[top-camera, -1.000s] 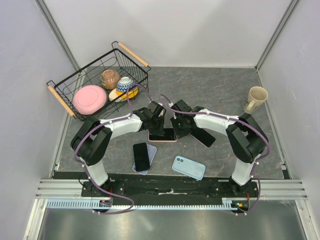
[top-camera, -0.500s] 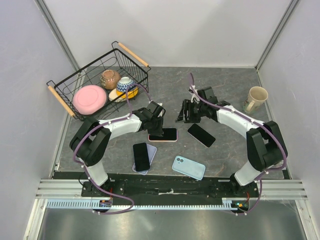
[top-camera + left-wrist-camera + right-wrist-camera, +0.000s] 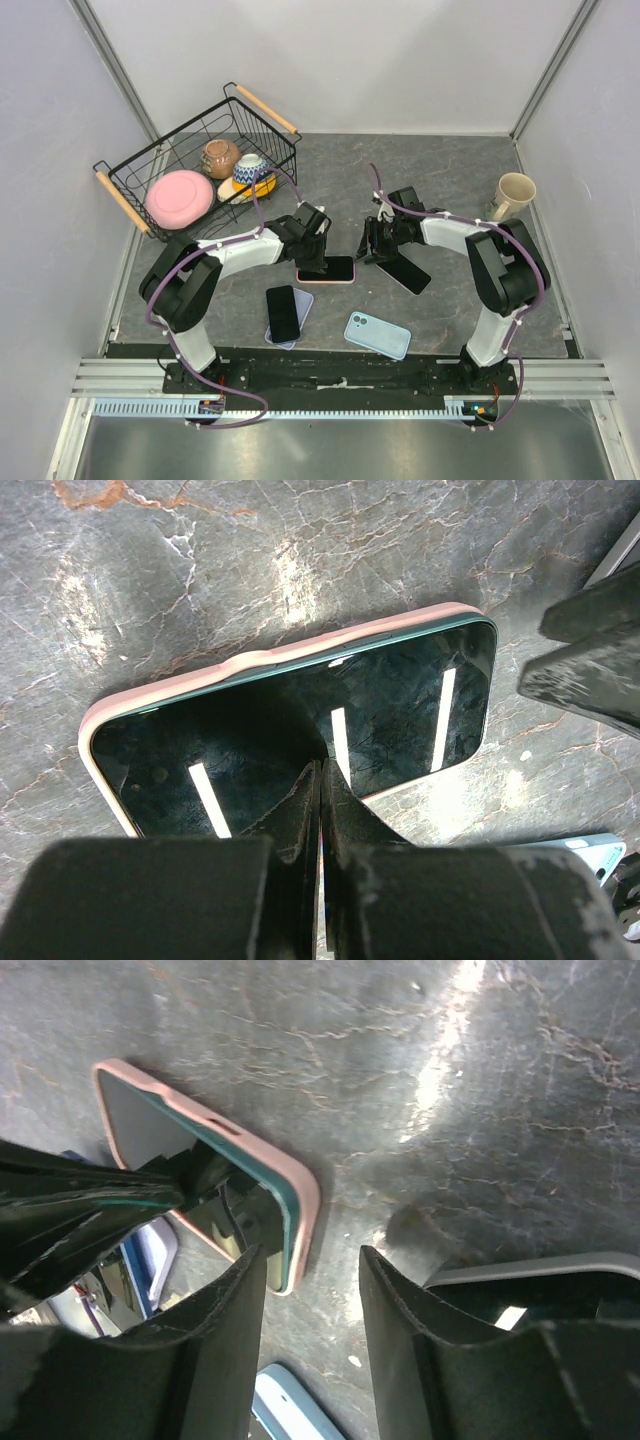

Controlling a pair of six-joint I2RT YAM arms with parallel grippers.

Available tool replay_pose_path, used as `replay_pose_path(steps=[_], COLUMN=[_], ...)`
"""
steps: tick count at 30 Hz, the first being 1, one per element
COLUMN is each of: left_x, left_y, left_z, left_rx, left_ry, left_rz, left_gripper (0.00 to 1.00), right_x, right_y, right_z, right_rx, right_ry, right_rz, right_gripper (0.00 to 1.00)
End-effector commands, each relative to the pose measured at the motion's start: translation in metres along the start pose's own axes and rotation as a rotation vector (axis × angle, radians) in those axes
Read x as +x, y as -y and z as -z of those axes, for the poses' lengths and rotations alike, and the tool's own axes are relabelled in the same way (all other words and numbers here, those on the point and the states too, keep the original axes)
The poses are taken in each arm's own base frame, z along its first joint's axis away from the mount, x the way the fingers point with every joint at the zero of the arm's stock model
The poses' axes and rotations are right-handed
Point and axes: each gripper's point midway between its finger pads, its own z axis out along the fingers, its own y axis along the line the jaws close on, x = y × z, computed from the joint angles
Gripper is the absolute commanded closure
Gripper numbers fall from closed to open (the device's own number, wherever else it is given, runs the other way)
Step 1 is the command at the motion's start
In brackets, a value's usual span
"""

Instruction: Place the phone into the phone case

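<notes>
A dark-screened phone (image 3: 400,710) lies in a pink phone case (image 3: 250,664) on the grey table, with a teal edge showing along the case's far rim. My left gripper (image 3: 322,772) is shut, its tips pressing down on the screen near the middle (image 3: 317,256). My right gripper (image 3: 312,1256) is open just to the right of the case's end (image 3: 303,1207). Nothing lies between its fingers, and it hovers over bare table (image 3: 374,246).
A bare black phone (image 3: 403,271) lies right of my right gripper. Another phone on a lavender case (image 3: 285,313) and a light blue case (image 3: 377,335) lie nearer the bases. A wire basket (image 3: 130,195) with dishes stands back left, a cream mug (image 3: 512,197) at the right.
My right gripper drew back from the cased phone, opened, and has come back down beside its right end. My left gripper stayed shut on the screen.
</notes>
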Motion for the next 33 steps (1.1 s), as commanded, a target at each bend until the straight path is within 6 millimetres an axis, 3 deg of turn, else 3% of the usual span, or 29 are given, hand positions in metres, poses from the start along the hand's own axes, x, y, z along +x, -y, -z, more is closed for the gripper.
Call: replay_pose_path(steps=[1, 12, 25, 33], left_x=[0.018, 0.019, 0.019, 0.020], left_y=[-0.030, -0.030, -0.030, -0.031], left_z=[-0.002, -0.002, -0.003, -0.004], left_rx=[-0.114, -0.115, -0.116, -0.119], left_ry=[-0.048, -0.053, -0.054, -0.057], left_rz=[-0.042, -0.044, -0.044, -0.046], left_gripper=[0.98, 0.98, 0.98, 0.98], right_x=[0.000, 0.014, 0.028, 0.039], right_y=[0.004, 0.010, 0.044, 0.064], right_z=[-0.010, -0.031, -0.053, -0.055], right_rx=[0.001, 0.023, 0.159, 0.324], right_ry=[-0.037, -0.096, -0.140, -0.182], right_rz=[0.032, 0.025, 0.000, 0.029], right_gripper=[0.53, 0.60, 0.70, 0.73])
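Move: The black phone I'm working into the pink case has its middle about 9 cm to my right hand's left, 2 cm back and 3 cm below; its right end is only some 2 cm to the left. My left hand's closed tips already rest on the phone, whose middle is about 1 cm ahead and just below. The bare black phone lies about 10 cm to my right hand's right and 3 cm back; the light blue phone is some 18 cm back and 2 cm right. My left hand stays put, its closed tips keeping the phone held down. I drop my half-open right hand just beyond the phone's right end, then slide it about 2 cm left onto that end while easing lower, roughly 2.5 cm down in all, and narrow the fingers until they straddle the end wall, one over the screen and one outside the case. ##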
